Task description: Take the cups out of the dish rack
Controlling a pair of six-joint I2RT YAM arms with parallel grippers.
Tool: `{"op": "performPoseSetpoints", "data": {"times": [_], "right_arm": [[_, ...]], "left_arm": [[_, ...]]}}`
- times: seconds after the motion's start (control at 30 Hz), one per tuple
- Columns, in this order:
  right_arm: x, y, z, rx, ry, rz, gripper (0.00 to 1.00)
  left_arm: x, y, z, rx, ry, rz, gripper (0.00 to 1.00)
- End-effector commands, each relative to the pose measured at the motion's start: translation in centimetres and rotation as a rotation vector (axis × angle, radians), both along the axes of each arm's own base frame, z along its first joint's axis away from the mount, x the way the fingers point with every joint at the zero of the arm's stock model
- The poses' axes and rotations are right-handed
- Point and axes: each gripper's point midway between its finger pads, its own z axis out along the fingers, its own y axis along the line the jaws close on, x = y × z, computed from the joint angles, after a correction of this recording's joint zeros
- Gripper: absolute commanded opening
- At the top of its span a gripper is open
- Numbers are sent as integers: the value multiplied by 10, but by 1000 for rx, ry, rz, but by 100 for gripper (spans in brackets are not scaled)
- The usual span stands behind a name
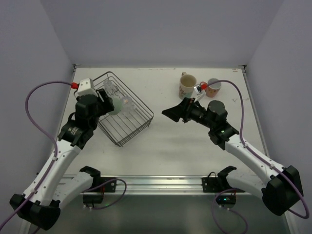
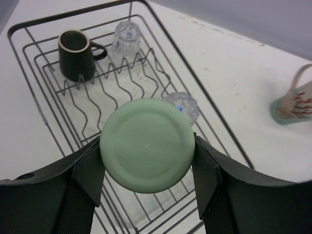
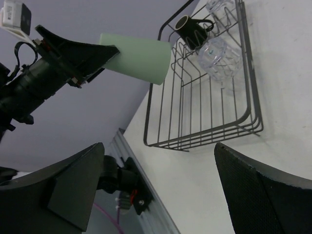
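Observation:
My left gripper point(image 1: 111, 104) is shut on the pale green cup point(image 1: 117, 105), which it holds above the black wire dish rack point(image 1: 131, 134). In the left wrist view the cup's round base point(image 2: 146, 131) sits squeezed between both fingers point(image 2: 90, 168). A dark brown mug point(image 2: 77, 54) and two clear glasses point(image 2: 127, 36) point(image 2: 184, 106) remain inside the rack point(image 2: 206, 97). On the table at the back right stand the cream patterned mug point(image 1: 186, 86) and the salmon-pink mug point(image 1: 213, 88). My right gripper point(image 1: 170, 113) hangs open and empty in mid-table, facing the rack point(image 3: 209, 134) and the lifted cup point(image 3: 139, 58).
Grey walls close in the white table at the back and both sides. A metal rail point(image 1: 156, 183) with the arm bases runs along the near edge. Purple cables point(image 1: 36, 92) loop beside each arm.

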Motion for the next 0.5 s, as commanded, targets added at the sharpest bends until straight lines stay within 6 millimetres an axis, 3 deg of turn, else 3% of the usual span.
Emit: {"op": "performPoseSetpoints", "data": {"times": [0.0, 0.17, 0.3, 0.33, 0.37, 0.47], "right_arm": [[-4, 12, 49, 237, -30, 53, 97], [-4, 22, 68, 298, 2, 97, 96], [-3, 25, 59, 310, 3, 86, 96], [-4, 28, 54, 307, 15, 105, 96], [-6, 30, 53, 316, 21, 122, 95], [-17, 36, 57, 350, 0, 188, 94]], "left_arm": [[-8, -25, 38, -123, -73, -130, 33], [-18, -63, 58, -291, -126, -299, 30], [-29, -104, 80, -454, -196, -509, 29], [-31, -112, 77, -506, -188, -537, 29], [-30, -120, 91, -542, -240, -586, 28], [-37, -142, 93, -645, -227, -700, 28]]}}
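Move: My left hand already holds the green cup by its base end, above the rack. The waiting right gripper is about 26 cm to its right, 5 cm back and roughly level. Below the left hand by about 16 cm stand the clear glass, some 13 cm ahead and 8 cm right, and the dark mug, about 22 cm ahead and 11 cm left. From my right hand the green cup is about 9 cm ahead and 26 cm left, slightly lower. I sweep the green cup some 11 cm to the right over the rack with my left hand, rising about 5 cm and swinging the wrist clockwise while its left side rolls down, so the mouth turns to face my right gripper. My right hand comes to meet it, up about 4 cm and 3 cm left, fingers open and tips tilting upward; it doesn't touch the cup yet. ##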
